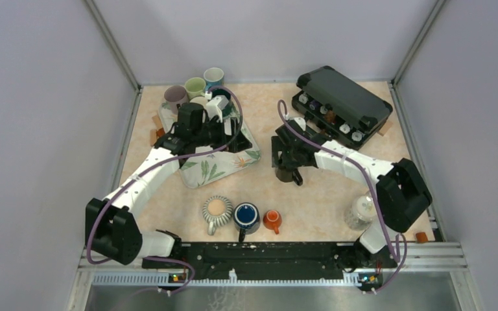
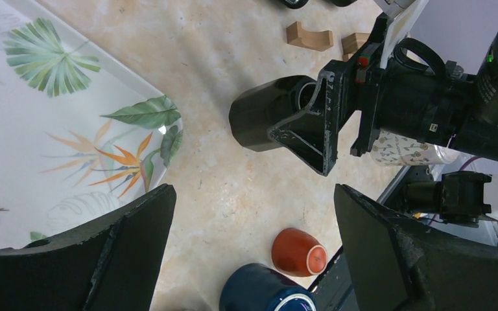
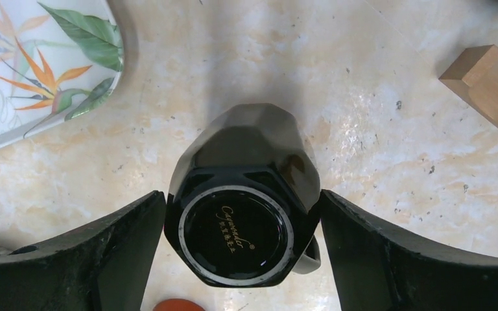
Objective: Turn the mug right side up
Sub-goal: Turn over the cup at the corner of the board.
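A glossy black faceted mug (image 3: 246, 149) stands upside down on the marbled table, its ringed base with gold lettering facing the right wrist camera and its handle low on the right. My right gripper (image 3: 241, 207) straddles it from above, with one finger pressed against each side of the body. From the left wrist view the same mug (image 2: 262, 120) sits behind a finger (image 2: 311, 136) of the right gripper. In the top view the right gripper (image 1: 290, 170) covers most of the mug. My left gripper (image 2: 253, 194) hovers open and holds nothing, at the right edge of the tray (image 1: 233, 141).
A leaf-printed tray (image 1: 217, 168) lies at left with several mugs (image 1: 194, 87) behind it. A striped mug (image 1: 217, 208), a navy mug (image 1: 247, 216) and a small orange cup (image 1: 272, 219) line the near edge. A black case (image 1: 343, 97) is at the back right, a patterned cup (image 1: 362, 210) at the front right. Wooden blocks (image 3: 486, 84) lie nearby.
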Available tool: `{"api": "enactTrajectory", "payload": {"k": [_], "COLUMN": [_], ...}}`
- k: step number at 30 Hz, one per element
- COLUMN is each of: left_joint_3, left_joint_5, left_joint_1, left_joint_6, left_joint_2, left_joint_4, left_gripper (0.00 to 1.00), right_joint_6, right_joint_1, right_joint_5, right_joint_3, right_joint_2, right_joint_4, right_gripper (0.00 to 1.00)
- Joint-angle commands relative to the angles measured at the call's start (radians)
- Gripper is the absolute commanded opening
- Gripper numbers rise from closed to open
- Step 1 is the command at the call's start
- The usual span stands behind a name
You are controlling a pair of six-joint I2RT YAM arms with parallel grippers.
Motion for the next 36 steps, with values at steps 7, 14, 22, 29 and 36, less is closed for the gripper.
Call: {"api": "enactTrajectory", "payload": {"k": [7,14,22,29,36], "left_joint_3": [-0.011,-0.013,-0.015,-0.015,-0.017], "left_joint_5": [0.022,0.026,0.023,0.026,0.026], "left_joint_1": [0.004,0.005,0.005,0.008,0.008], "left_joint_6": [-0.008,-0.01,-0.011,-0.014,-0.014], "left_joint_2": [-0.007,-0.005,-0.002,0.003,0.004], "left_joint_4": [0.045,0.047,0.047,0.049,0.052], "left_gripper": [0.98,0.99,0.98,0.98,0.98], "right_joint_6": [-0.099,-0.186,-0.179,-0.097,-0.05], "right_joint_1": [-0.002,0.014,0.045,0.112,0.113], "right_joint_5": [-0.101,-0.141,-0.098,0.004,0.071], "right_joint_3": [-0.152,-0.218,-0.178,-0.103,-0.119], "right_joint_2": [-0.2,-0.208,-0.16,-0.093,-0.099], "right_joint_4": [0.065,0.128,0.154,0.117,0.108], "right_gripper": [0.88,0.78,0.54,0.42,0.37]}}
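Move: The upside-down black mug stands between the right hand's open fingers, its middle roughly 3 cm below the hand point; its handle sits about 4 cm back and 5 cm right, also some 3 cm below. The tray corner is 10 cm left and 5 cm ahead, a wooden block 15 cm right and 5 cm ahead, the red cup 19 cm back and 5 cm left. From the left hand the handle lies roughly 14 cm back and 20 cm right. Off the black mug's body and onto its handle: the right hand draws back about 4.5 cm, rising a little then sinking 2 cm, and turns some 12 degrees counter-clockwise. Then it shifts about 3 cm left, its fingers closing from nearly wide open to under half, until the fingertips stand either side of the handle, not yet visibly pinching it. ##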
